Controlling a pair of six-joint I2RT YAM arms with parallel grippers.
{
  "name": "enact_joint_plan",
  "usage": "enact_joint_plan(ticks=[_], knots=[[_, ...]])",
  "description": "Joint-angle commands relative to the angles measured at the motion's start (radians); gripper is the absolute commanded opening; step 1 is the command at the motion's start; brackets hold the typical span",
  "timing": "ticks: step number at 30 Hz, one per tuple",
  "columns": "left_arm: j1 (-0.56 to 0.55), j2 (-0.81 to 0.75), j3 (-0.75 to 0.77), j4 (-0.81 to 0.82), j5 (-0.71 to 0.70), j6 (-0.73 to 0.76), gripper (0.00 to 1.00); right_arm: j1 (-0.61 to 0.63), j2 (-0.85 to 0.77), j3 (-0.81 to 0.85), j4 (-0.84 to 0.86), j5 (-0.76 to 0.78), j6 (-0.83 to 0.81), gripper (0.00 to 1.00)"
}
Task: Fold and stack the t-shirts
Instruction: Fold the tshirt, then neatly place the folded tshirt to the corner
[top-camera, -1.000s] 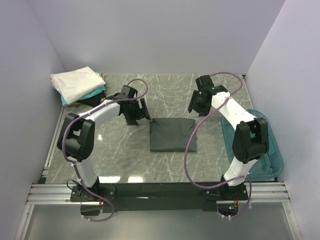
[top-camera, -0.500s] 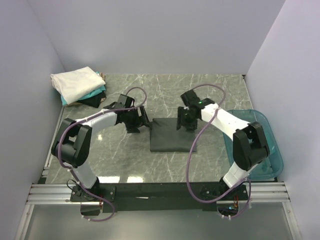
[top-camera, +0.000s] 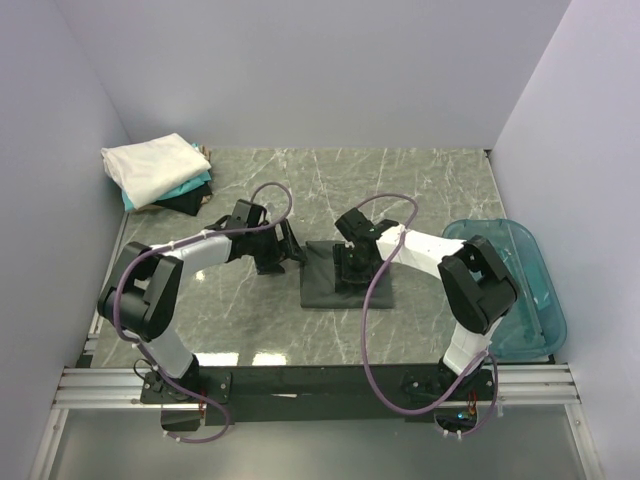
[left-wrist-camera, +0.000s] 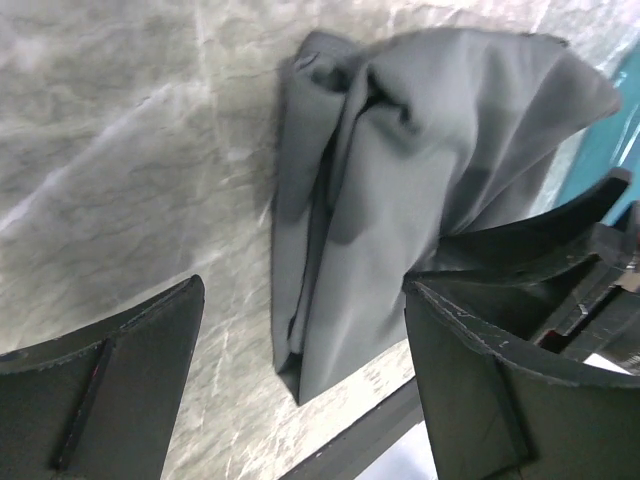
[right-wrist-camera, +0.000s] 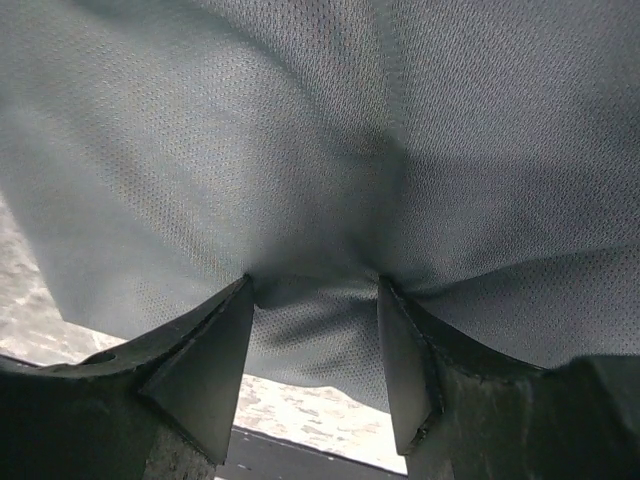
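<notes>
A dark charcoal-grey t-shirt (top-camera: 345, 285) lies folded into a rectangle at the middle of the table. My left gripper (top-camera: 291, 256) is low at its left edge and open. In the left wrist view the shirt's layered folded edge (left-wrist-camera: 330, 300) lies on the table just ahead of my wide-spread fingers (left-wrist-camera: 110, 390). My right gripper (top-camera: 350, 268) is down on the shirt's top, open. Its two fingertips (right-wrist-camera: 235, 330) press into the cloth (right-wrist-camera: 300, 150), which puckers between them. Folded white (top-camera: 150, 165), teal (top-camera: 192, 184) and black (top-camera: 180, 203) t-shirts sit stacked at the back left.
A translucent blue plastic tub (top-camera: 525, 300) stands at the right table edge beside the right arm. Purple-grey walls close in the left, back and right sides. The marble tabletop (top-camera: 250, 310) shows around the shirt.
My right gripper has swung from the back right down onto the grey shirt. My left gripper has moved nearer and lower, up to the shirt's left edge.
</notes>
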Motion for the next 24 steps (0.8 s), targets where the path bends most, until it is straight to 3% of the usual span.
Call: enact_joint_plan(ticks=[1, 24], knots=[[-0.009, -0.006, -0.005, 0.097, 0.039, -0.019, 0.87, 0.007, -0.001, -0.054, 0.047, -0.017, 0.025, 0.59], [-0.058, 0.242, 0.104, 0.181, -0.038, -0.051, 0.85, 0.012, 0.007, -0.051, 0.055, -0.023, 0.000, 0.59]])
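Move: The left hand is open wide just off the folded t-shirt's left side. The shirt's far-left corner lies about 4 cm ahead of it, 3 cm to its right and 4 cm below, with the near-left corner some 10 cm back and 2 cm to the right. The right gripper stands roughly 12 cm right and 4 cm back; from that hand the far-left corner is about 8 cm ahead and 9 cm left. The left hand reaches diagonally forward and to the right, nearly 6 cm in all in equal parts, towards the shirt's far-left corner, dipping a little over a centimetre early on and then running level with its fingers still wide open and hardly any turn of the wrist; whether they touch the cloth can't be seen. Meanwhile the right hand stays put on the middle of the folded shirt, its partly open fingertips still resting against the cloth and their gap unchanged. ##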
